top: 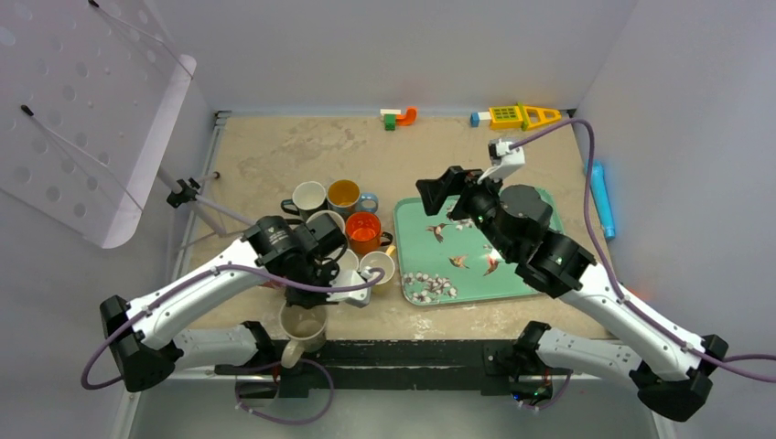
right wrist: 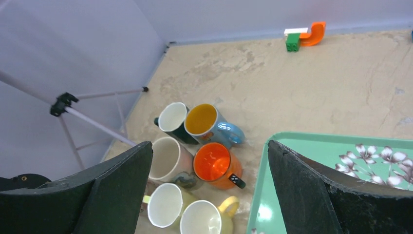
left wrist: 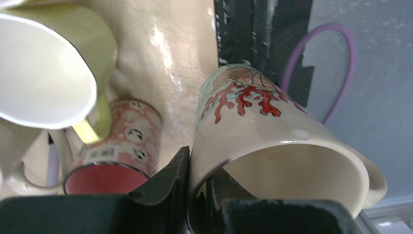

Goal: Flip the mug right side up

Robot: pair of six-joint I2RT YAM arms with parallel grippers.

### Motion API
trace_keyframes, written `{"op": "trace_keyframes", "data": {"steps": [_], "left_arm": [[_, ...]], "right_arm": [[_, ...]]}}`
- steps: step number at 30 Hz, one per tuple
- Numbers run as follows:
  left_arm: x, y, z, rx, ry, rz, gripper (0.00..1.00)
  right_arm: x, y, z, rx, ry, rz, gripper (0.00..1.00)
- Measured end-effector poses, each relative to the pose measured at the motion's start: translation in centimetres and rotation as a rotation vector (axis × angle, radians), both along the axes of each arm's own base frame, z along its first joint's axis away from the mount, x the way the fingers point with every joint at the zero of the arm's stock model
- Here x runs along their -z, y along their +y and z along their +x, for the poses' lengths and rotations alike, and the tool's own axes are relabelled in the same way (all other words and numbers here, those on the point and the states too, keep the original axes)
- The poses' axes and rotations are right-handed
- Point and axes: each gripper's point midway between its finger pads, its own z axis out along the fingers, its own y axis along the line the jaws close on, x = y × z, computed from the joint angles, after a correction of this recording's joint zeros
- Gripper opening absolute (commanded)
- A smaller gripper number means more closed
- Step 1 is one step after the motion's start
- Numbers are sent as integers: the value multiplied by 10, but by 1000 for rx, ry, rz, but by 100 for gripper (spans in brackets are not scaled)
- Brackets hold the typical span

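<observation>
A cream mug (top: 303, 326) with a red coral pattern (left wrist: 272, 126) hangs near the table's front edge. Its mouth faces up in the top view, and its handle points toward the arm bases. My left gripper (top: 311, 291) (left wrist: 200, 165) is shut on its rim, with one finger outside the wall and one inside. My right gripper (top: 439, 194) (right wrist: 209, 148) stands wide open and holds nothing. It is raised between the green tray (top: 412, 206) and the cluster of mugs.
Several upright mugs crowd left of the tray: dark green with white (right wrist: 173, 117) inside, blue with yellow inside (right wrist: 202, 119), beige (right wrist: 165, 158), orange (right wrist: 213, 163), two pale yellow (right wrist: 165, 204). A pink mug (left wrist: 122, 141) stands among them. Toy blocks (top: 399, 116) and a tripod (top: 188, 194) stand at the back and left.
</observation>
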Motion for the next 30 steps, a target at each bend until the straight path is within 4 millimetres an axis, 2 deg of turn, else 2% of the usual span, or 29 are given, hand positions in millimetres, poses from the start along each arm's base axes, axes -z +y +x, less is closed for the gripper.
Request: {"op": "trace_keyframes", "data": {"steps": [4,10,19,23,30], "left_arm": [[24,-15,15,42,-41,-34,0],[66,-16,23,114,-66,-22,0],[70,-21,33,140,-80,-42,0],[69,-19,35,119,-82,-58,0],[70,-23,50,54,-78,-92,0]], "right_arm": [[18,7,6,-2,38,-53,93],[22,5,5,-1,37,-59,93],[20,3,4,-1,29,-62,93],[23,3,4,0,32,-68,92],[25,3,4,-1,33,-73,92]]}}
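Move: The left hand holds the upright coral mug by its rim. The bare patch it is bound for, at the near table edge, lies about 3 cm ahead, 4 cm right and 16 cm below. The yellow-green mug stands roughly 9 cm ahead and 7 cm right, the pink mug 6 cm ahead and 4 cm left, and the pale yellow mug 9 cm ahead and 15 cm right, all about 12 cm lower. From the idle right hand the patch is some 18 cm back, 22 cm left and 37 cm below. Still pinching the coral mug's rim, the left hand lowers it about 7 cm while easing forward and a little right, most of the drop coming early. It then holds its height and creeps on forward, some 5 cm in all, towards the yellow-green mug. The fingers keep their grip; the open, empty right hand sinks a couple of centimetres and waits. ##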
